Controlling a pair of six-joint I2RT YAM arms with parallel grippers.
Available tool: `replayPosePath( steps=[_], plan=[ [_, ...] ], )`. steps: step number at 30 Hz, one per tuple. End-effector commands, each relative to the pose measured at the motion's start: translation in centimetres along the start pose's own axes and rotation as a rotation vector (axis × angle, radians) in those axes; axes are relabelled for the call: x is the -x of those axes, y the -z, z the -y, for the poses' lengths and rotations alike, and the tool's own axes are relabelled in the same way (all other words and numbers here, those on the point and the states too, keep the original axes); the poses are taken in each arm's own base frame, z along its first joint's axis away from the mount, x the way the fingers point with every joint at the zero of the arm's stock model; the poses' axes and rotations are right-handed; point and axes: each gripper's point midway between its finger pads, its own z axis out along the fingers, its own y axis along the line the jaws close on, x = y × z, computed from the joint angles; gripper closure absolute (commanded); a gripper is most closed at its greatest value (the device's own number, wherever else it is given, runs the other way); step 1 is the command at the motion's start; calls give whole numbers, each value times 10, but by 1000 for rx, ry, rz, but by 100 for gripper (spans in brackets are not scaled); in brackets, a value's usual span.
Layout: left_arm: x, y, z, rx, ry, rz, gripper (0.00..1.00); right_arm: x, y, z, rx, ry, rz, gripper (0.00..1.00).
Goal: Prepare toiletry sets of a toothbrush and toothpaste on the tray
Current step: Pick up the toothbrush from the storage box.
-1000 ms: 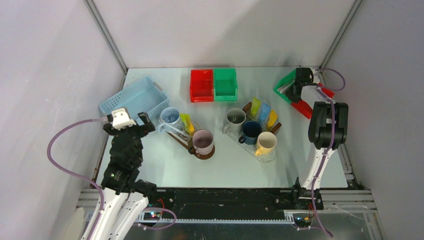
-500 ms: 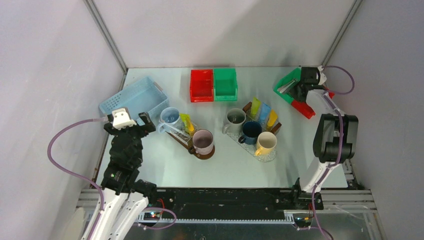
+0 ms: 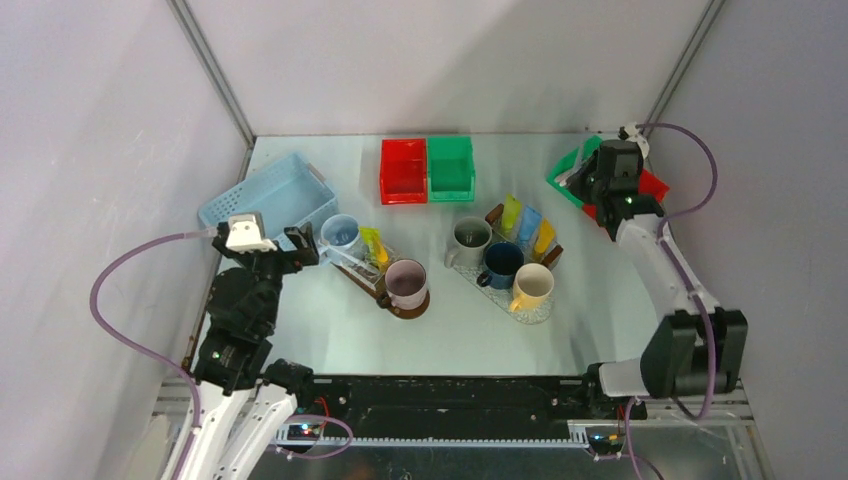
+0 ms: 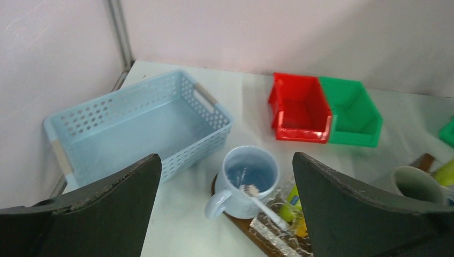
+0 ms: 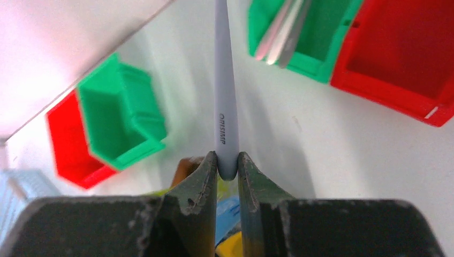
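My right gripper [image 3: 592, 186] is shut on the rounded end of a pale toothbrush [image 5: 224, 96], held in the air beside the back-right green bin [image 5: 316, 48], where more toothbrushes [image 5: 282, 32] lie. Below its jaws a light blue tube [image 5: 227, 210] shows. Lime green, light blue and orange tubes [image 3: 527, 225] lie on the right tray [image 3: 545, 312] behind three mugs. My left gripper [image 4: 226, 159] hangs open above a light blue mug [image 4: 250, 174] on the left tray [image 3: 352, 276]. There a toothbrush [image 4: 263, 207] leans on the mug's rim beside a yellow-green tube [image 4: 292, 199].
A pale blue basket [image 4: 139, 126] stands at the back left. A red bin [image 3: 403, 170] and a green bin [image 3: 451, 167] sit at the back centre. Another red bin [image 5: 401, 59] adjoins the back-right green one. A pink mug [image 3: 407, 283] stands on a brown coaster.
The right arm's elbow has swung down toward the near edge while its gripper stays by the back-right green bin. The left gripper has edged slightly right, toward the light blue mug.
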Motion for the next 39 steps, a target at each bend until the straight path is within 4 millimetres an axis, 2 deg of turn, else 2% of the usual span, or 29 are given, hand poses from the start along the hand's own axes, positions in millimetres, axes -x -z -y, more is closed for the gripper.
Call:
replayPosePath(
  steps=[1, 3, 6, 9, 14, 20, 26, 32, 36, 39],
  plan=[
    [46, 14, 34, -204, -23, 47, 0, 16, 50, -42, 213, 116, 80, 100],
    [52, 19, 46, -271, -31, 26, 0, 15, 81, -62, 330, 162, 96, 100],
    [61, 27, 61, -361, -40, 2, 0, 0, 108, -79, 457, 226, 87, 100],
    [66, 37, 80, -482, -53, -18, 0, -17, 145, -99, 621, 302, 78, 100],
    [72, 58, 106, -669, -81, -39, 0, -39, 197, -121, 853, 427, 79, 100],
    [76, 78, 129, -867, -172, -18, 0, -85, 257, -141, 1178, 566, -37, 100],
    [84, 98, 146, -1041, -256, 61, 0, -119, 298, -144, 1417, 658, -150, 100],
    [87, 110, 158, -1168, -330, 119, 0, -149, 332, -134, 1617, 768, -247, 100],
    [86, 127, 171, -1322, -318, 132, 0, -163, 347, -127, 1710, 838, -270, 100],
    [81, 133, 179, -1406, -299, 123, 2, -173, 355, -122, 1757, 866, -299, 100]
  ],
)
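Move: The toothbrush in the right gripper lies roughly 63 cm to the left hand's right, 20 cm ahead and 14 cm lower; the light blue mug is about 13 cm right, 15 cm ahead and 25 cm below that hand. From the right hand, the left gripper is some 62 cm left, 18 cm back and 9 cm higher. The navy mug sits about 15 cm left, 11 cm back, the pink mug 37 cm left, 15 cm back, both 16 cm below the right hand. Keep the toothbrush pinched by its handle end and swing the right gripper back about 29 cm and left 23 cm, rising at first then levelling off over the tray, while turning it counter-clockwise until it points left. Bring the open left gripper right about 16 cm, back and up, turning it some 70 degrees clockwise to face the brush head. ##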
